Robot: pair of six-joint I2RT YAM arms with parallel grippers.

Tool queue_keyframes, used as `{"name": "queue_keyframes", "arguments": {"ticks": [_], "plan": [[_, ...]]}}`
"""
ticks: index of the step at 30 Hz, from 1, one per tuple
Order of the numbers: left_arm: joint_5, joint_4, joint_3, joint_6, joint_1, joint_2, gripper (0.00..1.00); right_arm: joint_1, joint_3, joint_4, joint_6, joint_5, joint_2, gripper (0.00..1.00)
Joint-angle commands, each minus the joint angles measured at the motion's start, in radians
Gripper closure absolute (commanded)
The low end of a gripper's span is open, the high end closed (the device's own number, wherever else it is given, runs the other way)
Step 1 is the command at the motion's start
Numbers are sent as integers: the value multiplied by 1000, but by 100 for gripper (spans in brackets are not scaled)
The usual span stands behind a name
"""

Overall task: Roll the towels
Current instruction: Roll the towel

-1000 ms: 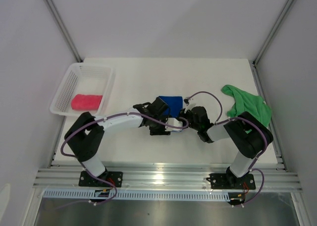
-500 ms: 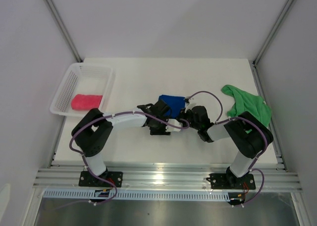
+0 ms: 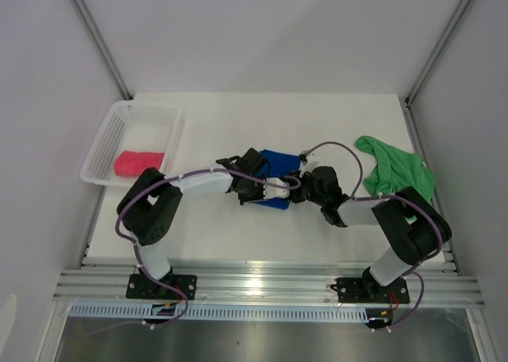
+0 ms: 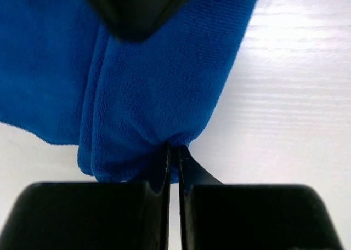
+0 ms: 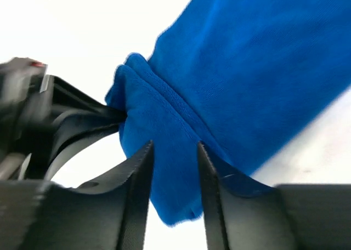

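The royal blue towel lies folded at mid-table between both grippers. My left gripper is shut, pinching the towel's near folded edge at its fingertips. My right gripper meets it from the right. Its jaws stand apart with a thick fold of the blue towel between them, and the left gripper's fingers show at the left. The green towel lies crumpled at the right edge. The pink-red towel lies rolled in the basket.
A white mesh basket stands at the back left of the table. Both forearms and their purple cables cross the table's middle. Grey walls and metal rails bound the table on three sides.
My left gripper has shut on the blue towel's edge and my right gripper has opened. The left elbow has swung inward and the towel has shifted slightly to the right.
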Motion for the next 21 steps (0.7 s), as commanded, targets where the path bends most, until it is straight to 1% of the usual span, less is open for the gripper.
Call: {"name": "queue_keyframes", "arguments": {"ticks": [1,2,5,7,9,10,12,13,16,18,19,20,21], "plan": [[77,-104,49,-53,70,29,99,-41,38,-101,-73,25,-118,56],[100,-122,56,-53,79,29,99,-49,44,-130,-88,22,-137,52],[130,-163,92,-56,95,35,99,-91,70,-236,-157,8,-213,43],[156,-186,109,-59,96,42,99,-108,77,-311,-241,11,-274,40],[182,-214,125,-57,96,48,99,-134,83,-359,-307,19,-315,39],[190,-225,135,-51,98,53,100,-143,83,-402,-377,22,-354,38],[206,-258,143,-47,101,59,99,-170,83,-442,-453,28,-392,38],[210,-269,152,-44,102,64,99,-177,81,-474,-526,28,-409,37],[229,-295,160,-34,113,68,99,-209,72,-518,-655,-1,-467,36],[239,-320,166,-27,119,70,99,-230,60,-561,-721,-40,-503,37],[245,-331,172,-25,121,71,99,-233,52,-581,-764,-101,-515,36],[249,-340,187,-22,122,79,99,-233,48,-606,-862,-140,-538,36],[249,-346,192,-19,122,82,99,-236,44,-677,-922,-192,-550,37]]}}
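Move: At the near-left corner of the folded blue towel, the left hand already pinches the fold; the towel's middle lies about 7 cm ahead of it, 10 cm to its right and 1 cm lower. From the right hand, already partly open at the towel's near-right side, that middle is some 5 cm ahead, 7 cm left and 4 cm down. The green towel lies roughly 35 cm to the right hand's right and 6 cm ahead. Withdrawing from the towel, the right hand swings about 11 cm to the right while rising some 9 cm, its fingers opening wider and its wrist rolling. The left hand keeps its pinch on the fold, shifts some 2 cm left with a slight push forward, then draws back about 2.5 cm, tipping its fingertips back towards the base some 15 degrees and turning slightly counter-clockwise. ##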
